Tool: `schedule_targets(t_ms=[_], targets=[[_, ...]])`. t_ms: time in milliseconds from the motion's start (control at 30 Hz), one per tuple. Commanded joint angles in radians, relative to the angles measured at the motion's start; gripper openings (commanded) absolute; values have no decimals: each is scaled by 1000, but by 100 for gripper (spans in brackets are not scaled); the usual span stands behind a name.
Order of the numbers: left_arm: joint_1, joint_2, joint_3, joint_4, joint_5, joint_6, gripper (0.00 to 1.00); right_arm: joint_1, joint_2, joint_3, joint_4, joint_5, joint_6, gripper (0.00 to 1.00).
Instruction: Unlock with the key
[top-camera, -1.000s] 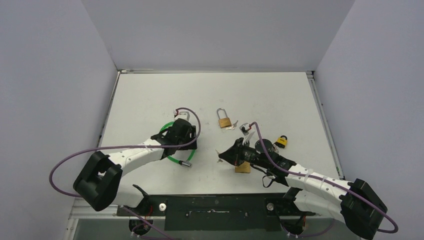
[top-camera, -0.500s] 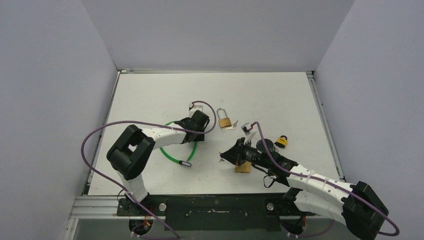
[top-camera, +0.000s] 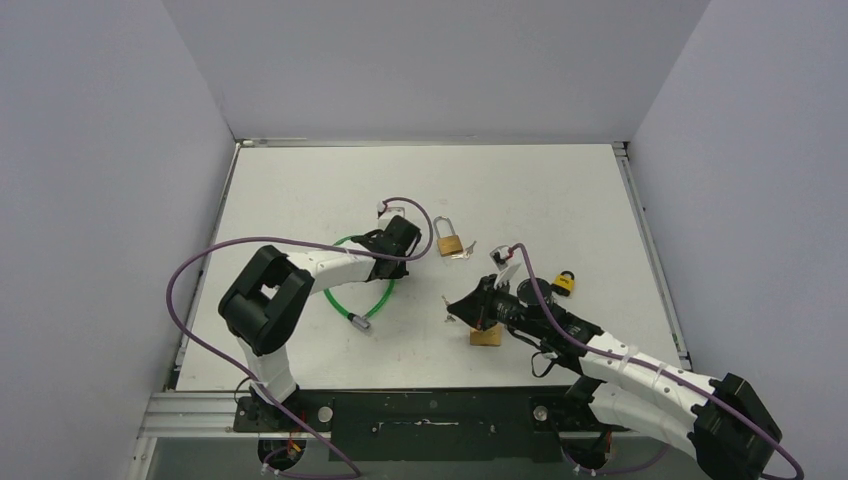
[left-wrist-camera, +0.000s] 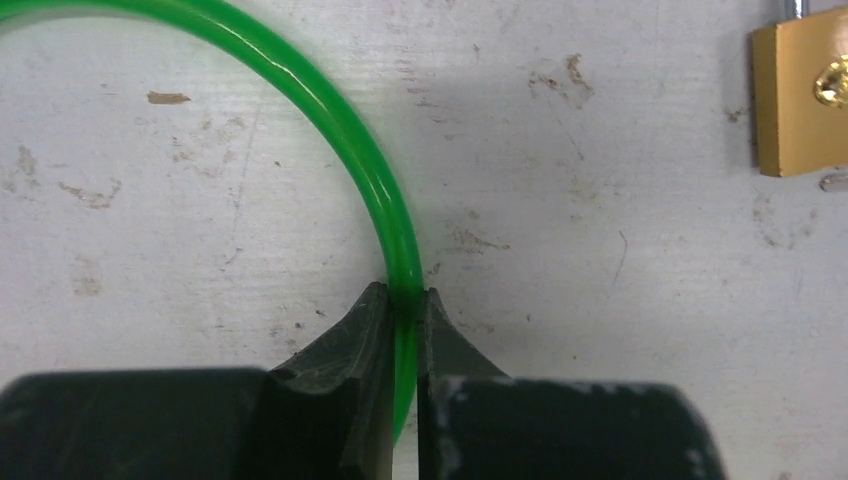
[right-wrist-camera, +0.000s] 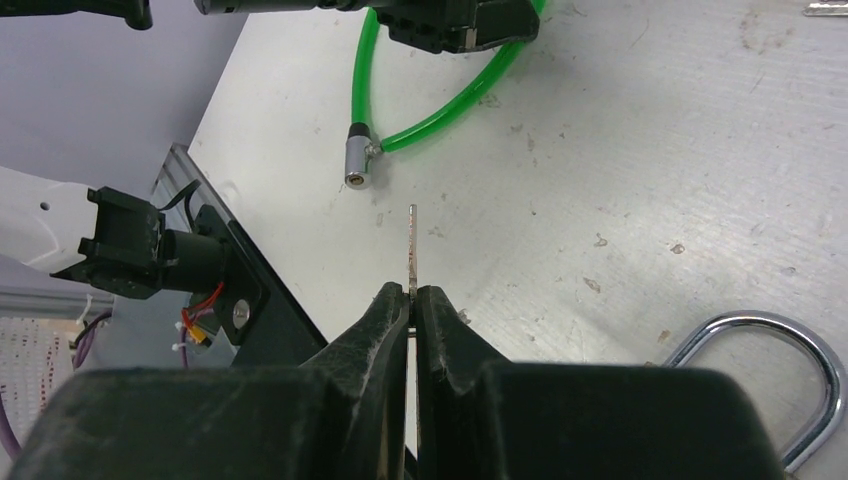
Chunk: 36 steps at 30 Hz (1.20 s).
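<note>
My right gripper is shut on the key, whose thin blade sticks out past the fingertips, edge-on. In the top view this gripper hovers just left of a brass padlock; that lock's steel shackle shows at the right wrist view's lower right. A second brass padlock lies farther back and shows in the left wrist view's top right corner. My left gripper is shut on a green cable, left of that second padlock.
The green cable loops on the table, its metal end pointing toward the near edge. A small black and yellow padlock lies behind my right arm. Walls enclose the white table on three sides.
My left arm swung right toward the far brass padlock and its jaws closed on the green cable, dragging the cable's metal end slightly left. My right gripper shifted a little right, still holding the key.
</note>
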Motion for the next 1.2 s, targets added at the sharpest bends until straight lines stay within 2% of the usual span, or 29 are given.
schedule_targets(t_ms=[0,333,433,700,967,1167], targets=[[-5,-64,-1,31,169,39,0,-16,-44,22,-1,47,6,0],[-18,-329,-77,318,375,46,0,-40,-66,27,-31,84,22,0],[-27,-407,-173,484,437,64,0,-48,-72,28,-33,98,35,0],[-29,-526,-458,839,479,-6,0,-66,-52,56,-86,158,47,0],[-25,-642,-659,998,451,-47,0,-69,-20,59,-78,167,71,0],[-25,-682,-633,981,486,-45,0,-69,25,72,-50,150,69,0]])
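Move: The left hand already pinches the right side of the green cable, and the key lies about 10 cm to its right, 14 back and 11 up. The cable's lock is some 6 cm left and 11 back of that hand, and the upper padlock about 10 cm right and 3 ahead. From the key-holding right hand, the cable's lock lies roughly 17 cm left, 3 ahead and 12 below, and the lower padlock 6 cm right, level with it, 12 below. Left hand lifts the pinched cable 13 cm, back towards the key, rolling left-side-down; right hand eases forward-right, keeping the key. ##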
